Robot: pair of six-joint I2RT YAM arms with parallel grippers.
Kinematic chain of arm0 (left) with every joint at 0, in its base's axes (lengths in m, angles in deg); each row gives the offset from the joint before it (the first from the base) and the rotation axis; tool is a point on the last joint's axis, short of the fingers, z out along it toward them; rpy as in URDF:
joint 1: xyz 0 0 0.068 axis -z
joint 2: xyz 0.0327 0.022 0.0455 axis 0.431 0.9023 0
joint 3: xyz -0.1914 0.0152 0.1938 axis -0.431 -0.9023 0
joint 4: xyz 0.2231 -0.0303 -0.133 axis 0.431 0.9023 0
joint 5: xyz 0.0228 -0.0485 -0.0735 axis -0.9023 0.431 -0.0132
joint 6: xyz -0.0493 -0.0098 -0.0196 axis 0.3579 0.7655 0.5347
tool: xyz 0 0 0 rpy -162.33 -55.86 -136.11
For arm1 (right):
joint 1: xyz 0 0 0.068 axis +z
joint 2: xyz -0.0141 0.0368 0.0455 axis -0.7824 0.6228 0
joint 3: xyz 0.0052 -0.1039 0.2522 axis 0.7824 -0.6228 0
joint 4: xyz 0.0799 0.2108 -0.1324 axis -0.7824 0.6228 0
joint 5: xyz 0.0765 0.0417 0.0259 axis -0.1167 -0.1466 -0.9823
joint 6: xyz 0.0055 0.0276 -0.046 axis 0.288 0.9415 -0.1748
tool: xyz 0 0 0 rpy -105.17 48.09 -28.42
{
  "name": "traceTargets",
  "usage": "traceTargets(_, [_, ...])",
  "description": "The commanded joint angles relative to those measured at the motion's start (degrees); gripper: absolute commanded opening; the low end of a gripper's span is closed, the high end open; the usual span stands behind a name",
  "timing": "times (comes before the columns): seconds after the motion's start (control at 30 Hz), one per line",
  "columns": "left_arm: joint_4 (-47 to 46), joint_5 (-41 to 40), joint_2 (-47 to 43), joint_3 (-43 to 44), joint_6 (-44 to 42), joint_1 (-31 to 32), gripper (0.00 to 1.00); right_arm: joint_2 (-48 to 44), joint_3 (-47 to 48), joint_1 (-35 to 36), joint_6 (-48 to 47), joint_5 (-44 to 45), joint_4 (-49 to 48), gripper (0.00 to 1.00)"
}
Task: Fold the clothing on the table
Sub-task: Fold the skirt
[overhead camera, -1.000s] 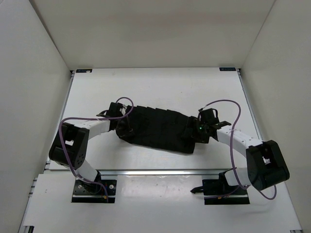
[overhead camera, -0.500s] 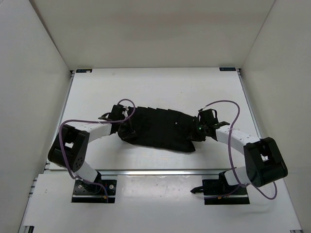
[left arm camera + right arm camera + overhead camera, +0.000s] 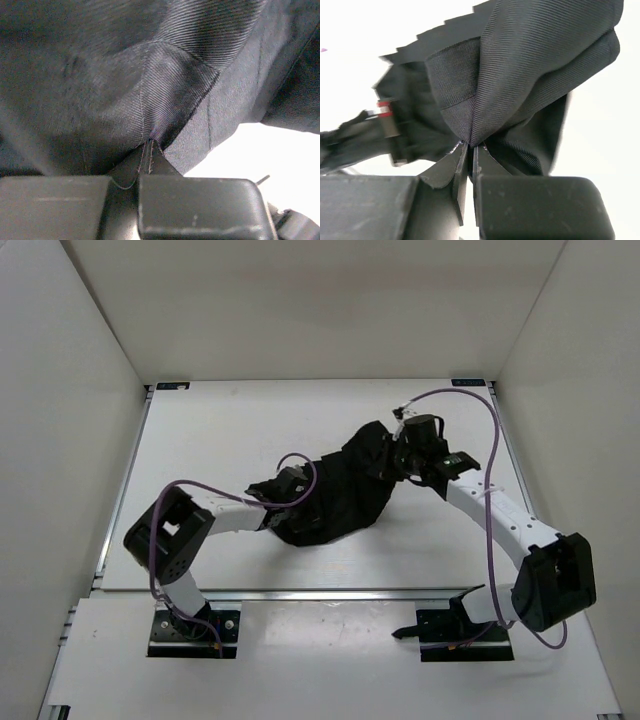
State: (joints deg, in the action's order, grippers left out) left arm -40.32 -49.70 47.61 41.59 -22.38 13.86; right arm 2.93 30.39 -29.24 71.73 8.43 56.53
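Note:
The clothing [image 3: 340, 490], a limp black garment, is bunched near the middle of the white table [image 3: 200, 430]. My right gripper [image 3: 397, 455] is shut on its right end and holds that end raised toward the back; in the right wrist view a pinched fold of the clothing [image 3: 520, 75] fans out above the right gripper [image 3: 470, 147]. My left gripper [image 3: 290, 502] is shut on the left end, low by the table. The left wrist view is filled by the clothing [image 3: 150, 75], with cloth caught at the left gripper [image 3: 149, 146].
White walls enclose the table on three sides. A metal rail [image 3: 330, 593] runs along the near edge, with both arm bases in front of it. Purple cables [image 3: 470, 400] loop over each arm.
The right gripper shut on the right end and lifted it up and back. The left gripper carried its end rightward toward the middle, so the spread clothing is now bunched.

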Motion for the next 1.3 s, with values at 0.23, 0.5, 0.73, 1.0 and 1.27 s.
traceTargets(0.23, [-2.7, 0.5, 15.1, 11.3, 6.5, 1.2, 0.00, 5.2, 5.9, 10.1, 3.0, -1.4, -2.4, 0.00])
traceTargets(0.5, [-5.0, 7.2, 3.2, 5.3, 2.8, -5.6, 0.00, 5.3, 6.1, 7.7, 1.7, -2.6, -1.3, 0.00])
traceTargets(0.73, [1.0, 1.3, -18.0, -7.6, -1.1, -11.9, 0.00, 6.9, 9.9, 5.3, -2.4, -1.9, 2.3, 0.01])
traceTargets(1.0, [4.1, -3.9, -14.1, -6.8, -4.1, -11.9, 0.00, 7.6, 9.8, 6.3, -2.3, -2.3, 2.0, 0.00])
traceTargets(1.27, [1.1, -2.5, -2.2, -3.8, -3.1, -10.6, 0.00, 10.0, 12.1, 7.8, -2.7, -3.1, 2.9, 0.00])
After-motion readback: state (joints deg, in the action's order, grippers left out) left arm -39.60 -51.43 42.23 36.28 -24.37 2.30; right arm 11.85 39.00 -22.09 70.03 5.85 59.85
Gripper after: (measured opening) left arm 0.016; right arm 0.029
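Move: Both grippers are shut on the skirt. Its middle lies about 5 cm ahead and 6 cm right of the left gripper, almost level with it; a loose left flap lies some 7 cm ahead and 11 cm to that gripper's left. From the raised right gripper, the skirt's middle is roughly 10 cm left, 3 cm back and 13 cm below, and the gathered left part some 17 cm left, 8 cm back and 15 cm below. Sweep the left gripper low along the table, right and forward about 8 cm, under the raised skirt, then lift it some 6 cm while swinging it back left past its start and set it down again, both grippers keeping their pinch. Draw the right gripper about 7 cm left and slightly back, ease it part-way right, then left again, still holding its bunch high. ##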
